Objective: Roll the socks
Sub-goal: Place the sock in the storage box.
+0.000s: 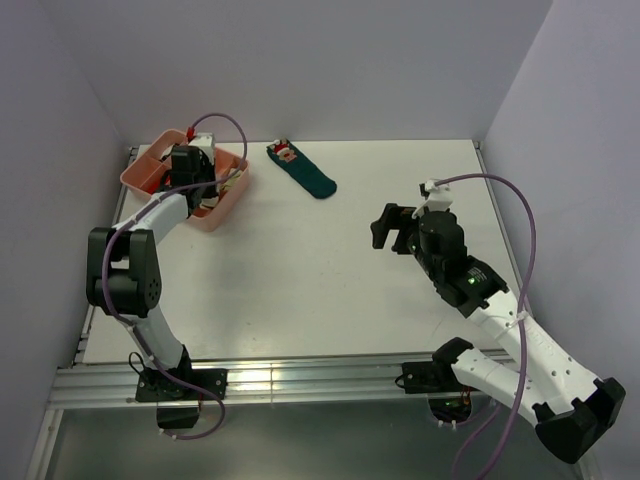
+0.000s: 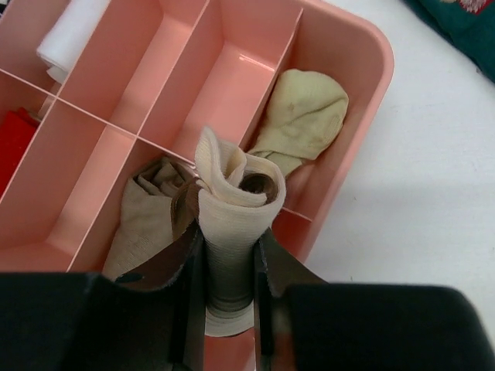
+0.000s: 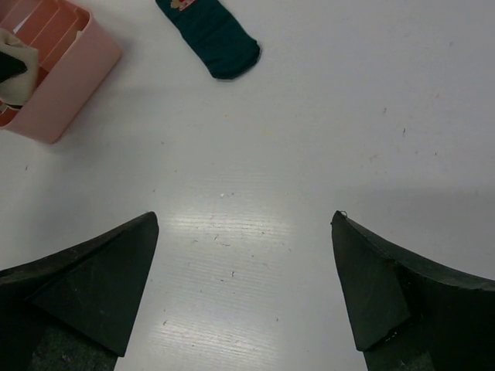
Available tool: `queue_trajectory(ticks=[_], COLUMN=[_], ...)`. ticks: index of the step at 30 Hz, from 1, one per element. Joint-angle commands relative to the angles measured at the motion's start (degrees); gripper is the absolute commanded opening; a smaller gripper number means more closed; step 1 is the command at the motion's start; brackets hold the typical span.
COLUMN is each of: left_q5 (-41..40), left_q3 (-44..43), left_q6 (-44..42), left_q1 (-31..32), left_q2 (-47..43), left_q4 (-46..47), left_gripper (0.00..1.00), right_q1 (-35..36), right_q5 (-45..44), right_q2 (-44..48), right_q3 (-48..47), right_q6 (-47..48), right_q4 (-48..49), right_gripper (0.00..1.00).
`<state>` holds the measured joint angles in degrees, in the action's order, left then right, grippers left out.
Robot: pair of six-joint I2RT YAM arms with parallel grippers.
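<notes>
The socks (image 2: 232, 205) form a tight roll, cream ribbed fabric outside with a dark brown layer showing at its open end. My left gripper (image 2: 228, 259) is shut on this roll and holds it over a near compartment of the pink divided bin (image 2: 352, 35). A folded beige sock bundle lies in the bin just left of the roll. From above, the left gripper (image 1: 196, 180) sits over the bin (image 1: 143, 172). My right gripper (image 1: 392, 228) hovers over the bare table, right of centre. In its wrist view the right gripper (image 3: 245, 228) stands open with nothing between its fingers.
Another pale tan sock bundle (image 2: 305, 108) lies in the bin's far right compartment. White cloth (image 2: 69, 35) and something red (image 2: 11, 139) fill the left compartments. A dark teal sock (image 1: 303, 168) with a red-and-white figure lies flat on the table right of the bin.
</notes>
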<state>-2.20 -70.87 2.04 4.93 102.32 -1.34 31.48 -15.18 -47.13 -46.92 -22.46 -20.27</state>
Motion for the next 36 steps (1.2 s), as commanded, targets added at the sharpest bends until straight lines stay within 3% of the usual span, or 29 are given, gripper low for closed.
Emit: queue_trajectory(ticks=[1,14,29,36], left_q5=[2.71,7.55,11.6,11.68], left_q3=[0.56,-2.25,-10.51,-13.85], left_q6=[-3.52,-6.7,-9.34,-8.99], left_q1=[-0.53,-3.17,-3.7,-3.7], left_q2=[-1.86,0.24,9.29,13.25], left_q4=[-0.31,-10.25,-20.19,-23.61], left_gripper=[0.0,0.0,0.0,0.15], right_q1=[-0.64,-1.69,-2.39,-2.48], right_q5=[-1.61,-0.99,0.76,1.29], right_q2=[-0.33,-3.23,-5.33,-6.21], right_q3=[-1.78,-3.27,-3.8,-3.36], right_q6=[1.19,2.51,2.68,2.33], right_q4=[0.23,0.06,-0.38,-0.47], right_gripper=[1.0,1.0,1.0,1.0])
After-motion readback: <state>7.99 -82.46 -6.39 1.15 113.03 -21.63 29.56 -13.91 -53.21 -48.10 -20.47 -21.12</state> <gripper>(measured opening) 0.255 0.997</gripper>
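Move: The left hand already pinches the rolled cream-and-brown sock; the box's empty near right compartment lies about 9 cm below, 3 cm back and 1 cm right. The brown sock's roll is level ahead-wise, some 5 cm left; the yellow-green sock is 6 cm ahead and 5 cm right, both about 9 cm below. From the idle right hand that compartment is roughly 20 cm ahead, 50 cm left and 21 cm lower. The left hand lowers the still-pinched sock 6 cm and slightly back into the compartment, tipping down 20 degrees. ##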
